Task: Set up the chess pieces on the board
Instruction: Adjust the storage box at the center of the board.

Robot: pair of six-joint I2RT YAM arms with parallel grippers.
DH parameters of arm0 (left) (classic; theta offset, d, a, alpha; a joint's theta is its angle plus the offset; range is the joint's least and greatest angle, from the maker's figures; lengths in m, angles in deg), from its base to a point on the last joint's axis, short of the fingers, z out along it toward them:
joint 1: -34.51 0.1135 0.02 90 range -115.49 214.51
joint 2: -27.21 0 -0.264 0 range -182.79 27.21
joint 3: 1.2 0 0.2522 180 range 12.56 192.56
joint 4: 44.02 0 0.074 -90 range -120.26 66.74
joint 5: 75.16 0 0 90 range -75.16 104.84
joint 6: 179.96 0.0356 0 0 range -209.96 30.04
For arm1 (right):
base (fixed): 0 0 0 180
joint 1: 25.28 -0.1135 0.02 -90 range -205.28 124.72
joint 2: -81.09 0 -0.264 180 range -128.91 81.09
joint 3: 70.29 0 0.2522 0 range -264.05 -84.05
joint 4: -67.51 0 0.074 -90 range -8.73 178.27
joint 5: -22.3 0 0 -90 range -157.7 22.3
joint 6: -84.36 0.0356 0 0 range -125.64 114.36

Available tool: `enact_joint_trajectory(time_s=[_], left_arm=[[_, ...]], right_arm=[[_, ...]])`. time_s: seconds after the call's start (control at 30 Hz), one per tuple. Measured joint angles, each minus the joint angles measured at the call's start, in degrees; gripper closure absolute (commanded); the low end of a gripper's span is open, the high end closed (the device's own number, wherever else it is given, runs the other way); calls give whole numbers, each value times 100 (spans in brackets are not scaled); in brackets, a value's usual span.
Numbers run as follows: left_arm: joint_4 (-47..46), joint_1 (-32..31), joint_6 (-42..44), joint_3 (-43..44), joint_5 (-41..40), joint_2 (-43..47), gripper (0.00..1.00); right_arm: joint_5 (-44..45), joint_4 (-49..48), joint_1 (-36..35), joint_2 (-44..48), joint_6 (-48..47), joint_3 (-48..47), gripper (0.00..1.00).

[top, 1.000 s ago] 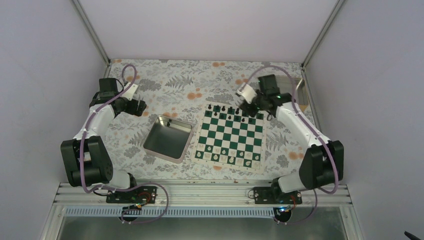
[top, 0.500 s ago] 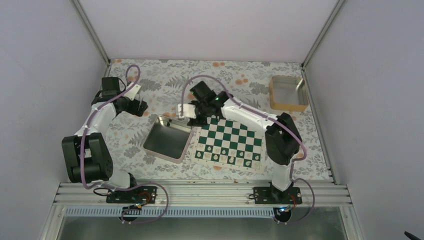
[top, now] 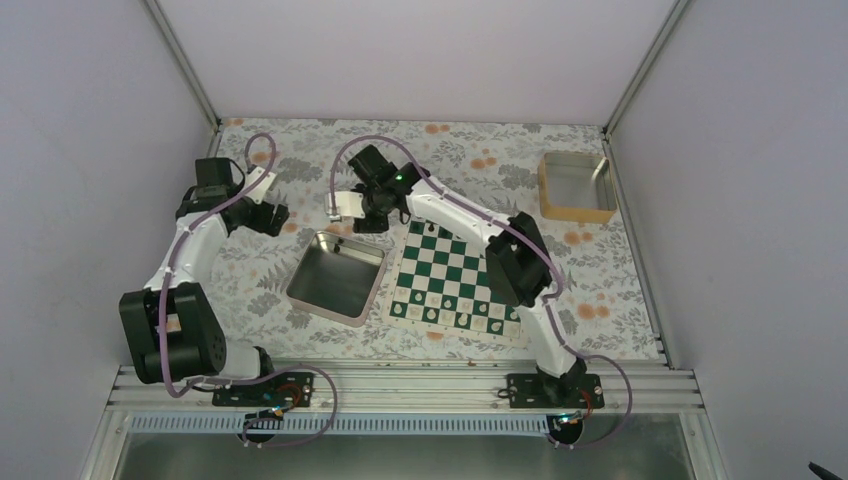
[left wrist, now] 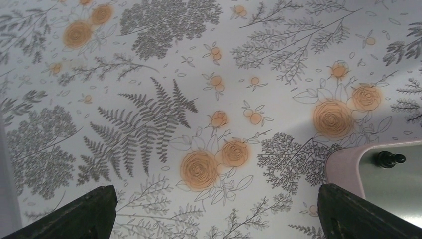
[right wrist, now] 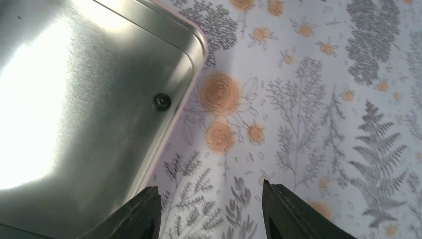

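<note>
The green and white board (top: 460, 280) lies right of centre. Black chess pieces (top: 432, 231) stand along its far edge, partly hidden by my right arm. One black piece (right wrist: 161, 101) lies alone in the metal tray near its far corner; it also shows in the left wrist view (left wrist: 389, 159). My right gripper (top: 352, 215) is open and empty over the tablecloth just beyond that tray corner (right wrist: 209, 186). My left gripper (top: 278, 215) is open and empty above the cloth, left of the tray (left wrist: 215, 199).
The shiny square metal tray (top: 322, 290) sits left of the board. Pale pieces (top: 450, 318) line the board's near edge. A tan box (top: 577, 187) stands at the back right. Walls close in on three sides.
My right arm has swung left from the board's far right corner, across the board, to the tray's far corner. My left arm has barely moved.
</note>
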Motion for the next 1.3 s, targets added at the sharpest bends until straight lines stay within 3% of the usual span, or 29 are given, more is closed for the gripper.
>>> enact_joint_trajectory(time_s=[0.13,0.7,1.13,1.3], left_arm=[[35,153,7,-66,-13,140,0],[474,992,201,-116,-564,417,0],[636,1084,195,-83,-470,647,0],[638,1084,195,-85,-402,660,0]], right_arm=[[15,118,-162,-238,101,-177,55],[894,-313,81,-334,98,697,59],[420,127,227,-282,236,225,79],[247,308,197,-319,310,96,78]])
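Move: The storage box is what the right hand goes for: its middle lies about 11 cm back and 7 cm to the left of that hand, some 10 cm below, with the far rim nearer than that. The last pawn stands inside the box, about 4 cm back and 7 cm left of the hand; the chess board's middle is roughly 10 cm back and 21 cm right. From the left hand, the box's middle is about 12 cm back and 16 cm right. The storage box is dragged by its far rim towards the board: the right hand sinks about 7 cm, first edging back and left, then carrying right and forward some 5 cm. It then rises about 3 cm while its fingers narrow about the rim. The left hand, open and touching nothing, swings about 7 cm left and 4 cm back, away from the box. ##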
